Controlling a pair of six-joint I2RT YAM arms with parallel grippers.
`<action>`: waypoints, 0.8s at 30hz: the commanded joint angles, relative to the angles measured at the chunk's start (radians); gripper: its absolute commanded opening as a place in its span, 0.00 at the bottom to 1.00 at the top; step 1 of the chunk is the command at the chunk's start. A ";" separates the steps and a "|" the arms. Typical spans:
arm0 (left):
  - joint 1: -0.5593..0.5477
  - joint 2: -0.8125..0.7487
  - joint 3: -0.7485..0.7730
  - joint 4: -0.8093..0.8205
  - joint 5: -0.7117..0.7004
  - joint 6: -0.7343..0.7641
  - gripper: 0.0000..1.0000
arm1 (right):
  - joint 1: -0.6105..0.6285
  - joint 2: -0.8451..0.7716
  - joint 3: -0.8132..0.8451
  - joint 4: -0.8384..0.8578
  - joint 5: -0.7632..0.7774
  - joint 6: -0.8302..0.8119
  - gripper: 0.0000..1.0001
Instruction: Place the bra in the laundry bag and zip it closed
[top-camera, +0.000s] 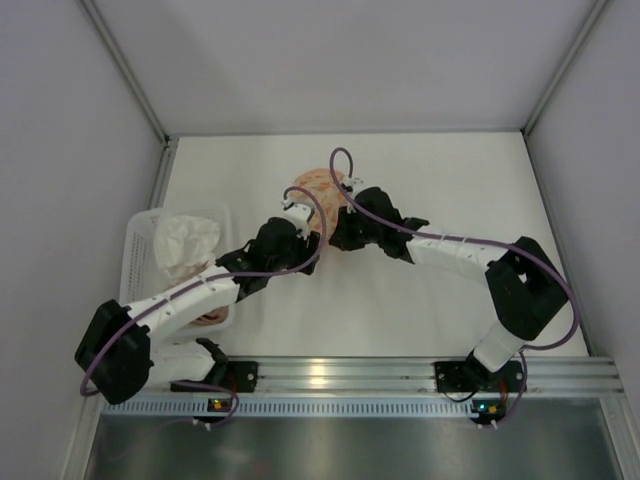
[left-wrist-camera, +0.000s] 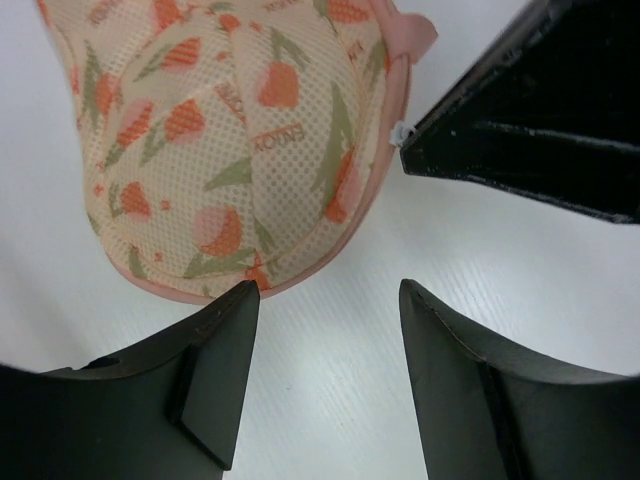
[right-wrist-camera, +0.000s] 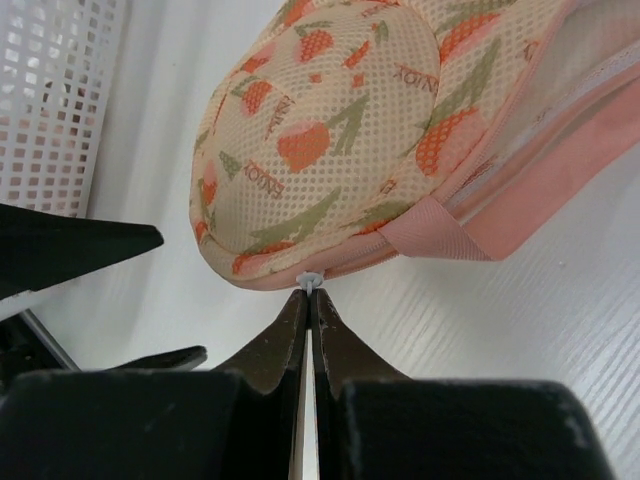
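The laundry bag (top-camera: 318, 190), cream-peach mesh with orange floral print and a pink zip edge, lies on the white table between both grippers. It fills the top of the left wrist view (left-wrist-camera: 230, 130) and of the right wrist view (right-wrist-camera: 330, 130). My right gripper (right-wrist-camera: 311, 295) is shut on the small white zip pull (right-wrist-camera: 313, 280) at the bag's near rim; its black fingers (left-wrist-camera: 520, 130) show in the left wrist view. My left gripper (left-wrist-camera: 325, 290) is open and empty, its left fingertip right at the bag's rim. The bra is hidden.
A white plastic basket (top-camera: 135, 250) with a crumpled white cloth (top-camera: 185, 240) stands at the left; its grid wall shows in the right wrist view (right-wrist-camera: 50, 100). The bag's pink loop strap (right-wrist-camera: 430, 232) sticks out beside the zip. Grey walls enclose the table.
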 joint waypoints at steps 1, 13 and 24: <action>-0.060 0.042 0.005 0.034 -0.063 0.113 0.64 | -0.012 -0.028 0.051 -0.046 -0.032 -0.052 0.00; -0.106 0.124 0.016 0.108 -0.121 0.189 0.61 | -0.016 -0.037 0.028 -0.029 -0.124 -0.003 0.00; -0.114 0.158 -0.025 0.206 -0.161 0.168 0.00 | -0.016 -0.061 -0.009 0.020 -0.118 0.045 0.00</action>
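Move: The left hand, open, goes for the laundry bag's piped edge just past the zip pull, about 2 cm ahead, 2 cm right and 3 cm down. Of this hand, the zip pull is some 3 cm ahead and 4 cm right, the pink strap about 7 ahead and 5 right, the bag's middle 12 straight ahead. For the right hand, holding the pull, that edge lies 1 cm back, 2 cm left, slightly below. Down about 4 cm and some 2 cm to the right goes the left hand, easing back a little and then forward again, rolling about 15 degrees so its left side rises; its fingers close and pinch the bag's edge beside the zip pull. The right hand keeps its shut grip on the pull and draws back some 2 cm towards the left hand, tipping slightly down. ##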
